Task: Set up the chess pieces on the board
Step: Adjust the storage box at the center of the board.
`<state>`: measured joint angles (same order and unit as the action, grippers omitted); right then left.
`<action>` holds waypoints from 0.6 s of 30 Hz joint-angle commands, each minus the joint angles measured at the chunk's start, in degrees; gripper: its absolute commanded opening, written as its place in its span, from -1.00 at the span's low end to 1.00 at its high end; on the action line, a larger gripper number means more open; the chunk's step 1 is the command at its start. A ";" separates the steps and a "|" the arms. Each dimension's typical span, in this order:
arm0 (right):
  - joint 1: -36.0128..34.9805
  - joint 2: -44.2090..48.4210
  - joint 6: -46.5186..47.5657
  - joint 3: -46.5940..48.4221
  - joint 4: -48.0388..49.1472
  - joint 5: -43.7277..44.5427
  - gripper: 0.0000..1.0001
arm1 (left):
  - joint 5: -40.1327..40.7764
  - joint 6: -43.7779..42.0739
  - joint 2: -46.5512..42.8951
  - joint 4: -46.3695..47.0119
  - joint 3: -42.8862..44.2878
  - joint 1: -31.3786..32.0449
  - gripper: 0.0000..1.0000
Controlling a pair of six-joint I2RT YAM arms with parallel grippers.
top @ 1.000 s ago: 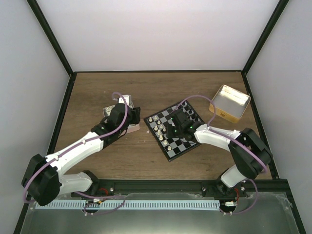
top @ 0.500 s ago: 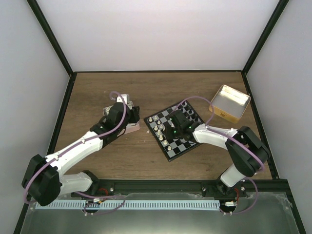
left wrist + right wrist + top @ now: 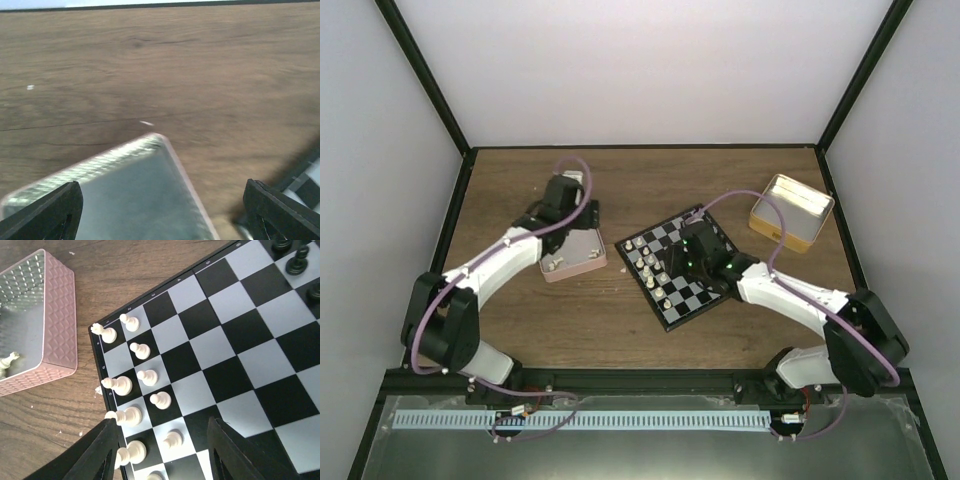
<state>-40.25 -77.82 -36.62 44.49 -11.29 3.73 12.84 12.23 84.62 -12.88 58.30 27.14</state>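
Observation:
The board [image 3: 692,292] lies tilted at mid-table, with cream-white chess pieces [image 3: 650,268] in two rows along its left side and black pieces [image 3: 718,238] at its far right. In the right wrist view the white pieces [image 3: 142,375] stand by the rim of the board [image 3: 240,330]. My right gripper [image 3: 167,450] hovers open above them; a white pawn [image 3: 172,439] stands under the gap, touching neither finger. Black pieces [image 3: 297,260] show at the top right. My left gripper [image 3: 165,220] is open and empty over a corner of the pink tin [image 3: 125,195].
The pink-sided tin [image 3: 572,255] sits left of the board, and a few white pieces lie inside it. A yellow tin [image 3: 790,210] stands open at the far right. Black frame posts and pale walls enclose the wooden table [image 3: 620,330].
Both grippers have opened. The left arm swung toward the far side of the pink tin. The right gripper drew back from the white pieces, its elbow shifting right.

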 commanded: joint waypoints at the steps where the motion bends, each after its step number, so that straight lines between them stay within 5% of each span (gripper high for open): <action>1: 0.56 3.60 -0.65 -1.73 -1.07 3.00 0.03 | -8.68 -1.22 4.57 -3.54 4.64 -9.25 0.80; 9: 1.55 6.76 0.31 -3.31 -0.78 1.85 0.08 | -13.20 -16.09 10.82 -10.12 9.48 -17.02 0.73; 18: 1.74 6.17 2.14 -1.09 -2.74 1.93 0.08 | -20.99 -28.16 19.08 -5.93 12.86 -19.87 0.71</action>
<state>-39.03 -72.07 -35.22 40.58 -12.43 5.15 -3.51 -8.05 100.29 -19.86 67.94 7.38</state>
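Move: The pink storage box sits under my left hand: its middle is about 5 cm to the left, 2 cm back and some 12 cm below, so I hang beyond its middle, towards its right side. The chessboard's middle is roughly 22 cm to my left hand's right, 8 cm back and 14 cm down. From my right hand the box is about 23 cm to the left, 8 cm ahead and 6 cm lower. I swing my left hand about 9 cm left and 5 cm forward across the box, then sink, some 7 cm down in all, towards the left part of its far rim. I tip the fingers about 15 degrees further down and keep them wide open, one each side of that rim's line, without touching yet. My right hand drifts about 2 cm right above the board, half open. ##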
